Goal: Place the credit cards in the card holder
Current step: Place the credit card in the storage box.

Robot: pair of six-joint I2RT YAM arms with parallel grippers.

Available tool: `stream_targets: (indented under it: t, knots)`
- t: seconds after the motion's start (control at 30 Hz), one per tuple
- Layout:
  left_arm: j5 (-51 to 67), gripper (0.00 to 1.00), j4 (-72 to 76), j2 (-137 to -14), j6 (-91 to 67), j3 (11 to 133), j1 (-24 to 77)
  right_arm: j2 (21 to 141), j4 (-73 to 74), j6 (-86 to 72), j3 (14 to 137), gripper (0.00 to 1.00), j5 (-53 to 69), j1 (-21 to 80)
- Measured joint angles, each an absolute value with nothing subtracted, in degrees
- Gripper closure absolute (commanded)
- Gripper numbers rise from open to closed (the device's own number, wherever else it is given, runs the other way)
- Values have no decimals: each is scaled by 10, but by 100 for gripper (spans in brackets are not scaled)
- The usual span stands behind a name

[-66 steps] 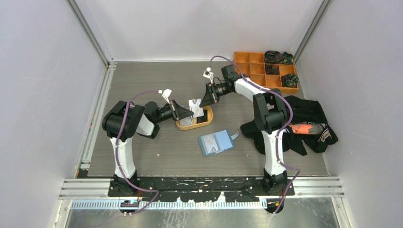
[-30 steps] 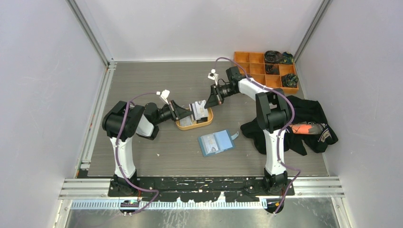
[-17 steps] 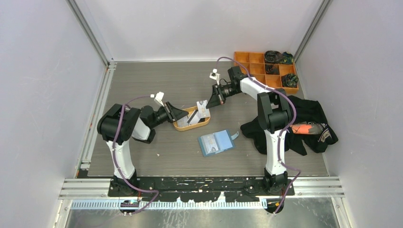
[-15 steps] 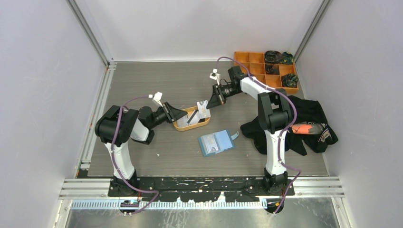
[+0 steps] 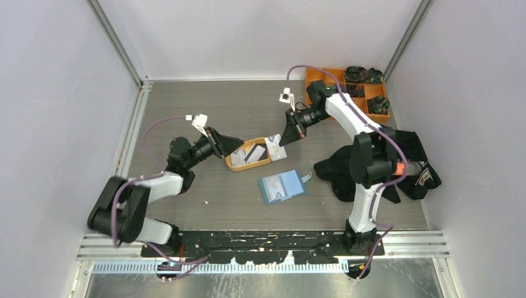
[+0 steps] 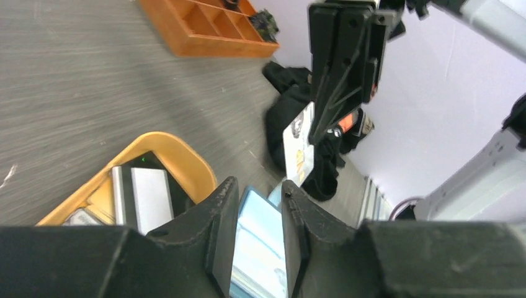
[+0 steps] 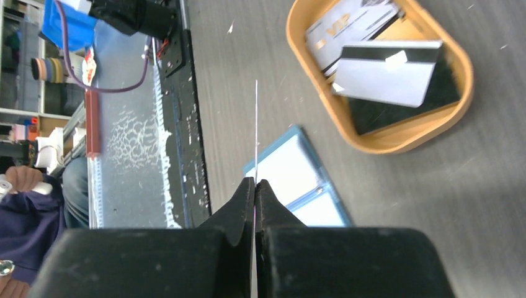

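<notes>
My right gripper [image 5: 284, 139] is shut on a white credit card [image 5: 276, 148] and holds it in the air just right of the orange oval tray [image 5: 248, 167]. In the right wrist view the card [image 7: 256, 124] shows edge-on as a thin line from the shut gripper [image 7: 255, 181]. More credit cards [image 5: 251, 153] lie in the tray, white, grey and black [image 7: 384, 77]. The blue card holder [image 5: 282, 186] lies open on the table in front of the tray. My left gripper [image 5: 239, 141] hovers at the tray's left end, open with nothing in it [image 6: 259, 186].
An orange compartment box [image 5: 363, 90] stands at the back right, partly under the right arm. A black garment [image 5: 403, 155] with a red-orange object on it lies at the right. The table's metal front rail [image 7: 180, 112] runs near the card holder.
The right gripper has carried the card right, away from the tray. The left gripper has opened a little and risen. The tray has turned slightly.
</notes>
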State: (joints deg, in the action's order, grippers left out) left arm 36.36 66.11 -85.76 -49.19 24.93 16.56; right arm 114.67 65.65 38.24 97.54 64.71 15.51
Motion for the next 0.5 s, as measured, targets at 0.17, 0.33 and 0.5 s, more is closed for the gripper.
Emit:
stream_targets:
  t: [0.17, 0.33, 0.5]
  knots:
    - [289, 24, 401, -649, -349, 274, 271, 1021, 653, 360, 872, 99, 614, 155]
    - [263, 0, 347, -508, -294, 247, 309, 947, 645, 338, 792, 99, 612, 155]
    - [292, 7, 424, -536, -349, 169, 315, 940, 636, 328, 752, 99, 630, 155]
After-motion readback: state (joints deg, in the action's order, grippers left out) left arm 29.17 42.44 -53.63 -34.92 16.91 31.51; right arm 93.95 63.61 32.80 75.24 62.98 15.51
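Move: The open blue card holder, which the card in the right hand is meant for, lies about 13 cm back towards the base and 16 cm below that hand, neither left nor right. Level with the hand and 14 cm down, the yellow box sits some 12 cm to its left, with a striped card in it about 10 cm to the left. From the left hand the holder is roughly 13 cm back, 13 cm right and 18 cm down, with the yellow box almost straight below, 16 cm down. The card, still pinched in the right fingers, is carried about 9 cm back and slightly right, away from the yellow box towards the card holder, at nearly the same height and attitude. The empty left hand also draws back, some 11 cm, arching up about 8 cm and then sinking 5 as it comes nearly level with the holder, its fingers spreading to fully open. ##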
